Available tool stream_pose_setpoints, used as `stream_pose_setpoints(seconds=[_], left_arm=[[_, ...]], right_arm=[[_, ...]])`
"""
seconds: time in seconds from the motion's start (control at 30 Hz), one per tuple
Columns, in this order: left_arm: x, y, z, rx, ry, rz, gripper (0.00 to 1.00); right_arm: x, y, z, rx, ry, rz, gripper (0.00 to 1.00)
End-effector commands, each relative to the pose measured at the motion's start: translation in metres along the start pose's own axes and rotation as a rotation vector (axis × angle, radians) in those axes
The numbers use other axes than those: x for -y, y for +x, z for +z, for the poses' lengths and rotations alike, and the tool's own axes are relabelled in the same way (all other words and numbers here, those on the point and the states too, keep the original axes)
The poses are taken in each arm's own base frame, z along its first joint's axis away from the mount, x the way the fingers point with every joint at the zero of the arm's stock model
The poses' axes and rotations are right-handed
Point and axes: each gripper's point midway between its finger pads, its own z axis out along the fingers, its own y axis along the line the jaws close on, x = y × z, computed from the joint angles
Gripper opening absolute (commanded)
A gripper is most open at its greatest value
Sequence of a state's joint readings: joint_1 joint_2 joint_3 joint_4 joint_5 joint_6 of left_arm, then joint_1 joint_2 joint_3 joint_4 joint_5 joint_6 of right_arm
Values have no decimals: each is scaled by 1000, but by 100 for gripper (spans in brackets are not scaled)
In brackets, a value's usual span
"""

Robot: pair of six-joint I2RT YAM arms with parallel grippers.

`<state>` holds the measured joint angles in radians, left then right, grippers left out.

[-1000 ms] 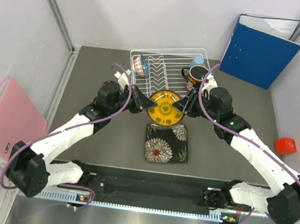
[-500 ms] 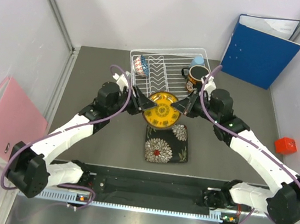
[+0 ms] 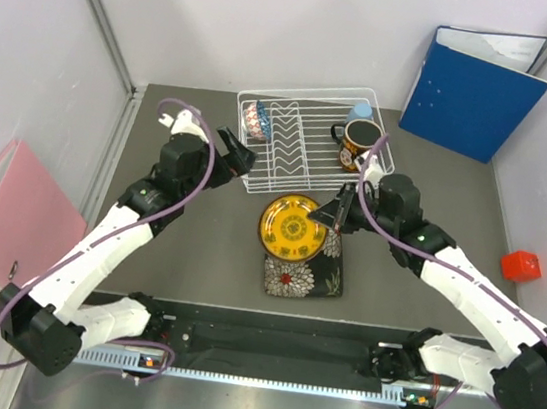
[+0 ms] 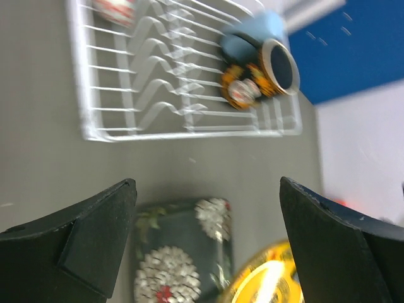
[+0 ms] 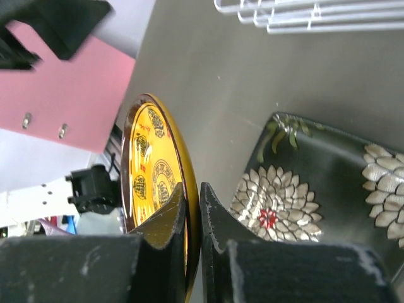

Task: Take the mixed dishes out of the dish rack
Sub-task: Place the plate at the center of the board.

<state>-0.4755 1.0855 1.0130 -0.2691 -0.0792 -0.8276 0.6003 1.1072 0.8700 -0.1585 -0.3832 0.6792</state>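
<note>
My right gripper (image 3: 330, 218) (image 5: 192, 189) is shut on the rim of the small yellow plate (image 3: 293, 227) (image 5: 151, 158), which is held roughly flat, face up, high above the far left part of the black floral plate (image 3: 304, 264) (image 5: 315, 183) lying on the table. My left gripper (image 3: 236, 153) (image 4: 207, 189) is open and empty, beside the near left corner of the dish rack (image 3: 303, 168) (image 4: 88, 132). In the rack are the blue patterned bowl (image 3: 258, 117), the light blue cup (image 3: 361, 111) (image 4: 255, 31) and the dark mug (image 3: 360, 140) (image 4: 262, 79).
A blue binder (image 3: 475, 90) leans against the back right wall. A pink binder (image 3: 9, 220) (image 5: 69, 101) lies at the left, off the table mat. A small red object (image 3: 521, 265) sits at the right edge.
My left gripper has opened, let go of the yellow plate and drawn back to the left. My right gripper closed on the plate and carried it nearer, over the black plate.
</note>
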Motion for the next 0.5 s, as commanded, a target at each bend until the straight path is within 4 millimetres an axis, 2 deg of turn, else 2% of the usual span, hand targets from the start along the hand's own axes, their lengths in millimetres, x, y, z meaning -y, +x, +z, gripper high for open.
stream_pose_setpoints(seconds=[0.0, 0.13, 0.27, 0.3, 0.37, 0.4, 0.47], left_arm=[[-36, -29, -15, 137, -161, -1, 99], [-49, -9, -10, 84, -178, -12, 99], [-55, 5, -8, 43, -178, -25, 99], [-56, 6, -9, 43, -178, -25, 99], [-60, 6, -12, 48, -191, -21, 99], [-62, 3, -15, 63, -201, -18, 99], [-64, -3, -19, 87, -217, -5, 99]], right_arm=[[3, 24, 11, -71, -27, -15, 0], [12, 53, 38, -171, -13, -10, 0], [1, 71, 59, -225, -42, -36, 0], [-11, 72, 65, -230, -64, -58, 0], [-14, 79, 77, -257, -65, -75, 0], [-27, 78, 81, -256, -89, -95, 0], [-30, 89, 94, -294, -91, -111, 0]])
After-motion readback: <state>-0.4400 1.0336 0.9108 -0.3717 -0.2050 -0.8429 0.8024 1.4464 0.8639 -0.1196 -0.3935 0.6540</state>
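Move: The right hand already pinches the yellow plate by its right rim; the middle of the flowered board lies about 3 cm back, 1 cm right and 21 cm below it. The dish rack's middle is some 28 cm ahead, straight in line and 18 cm lower, with the black mug 26 cm ahead, 11 cm right and 15 cm lower. From the empty left hand the board is roughly 12 cm back, 19 cm right and 26 cm below. The right hand carries the yellow plate mostly straight down, about 11 cm, while swinging some 6 cm left and a little back towards the left half of the flowered board, its fingers tipping farther down and turning a bit counter-clockwise as they keep their shut grip. The left hand, open and empty, draws off to the left and then sinks about 5 cm, well clear of the plate. ##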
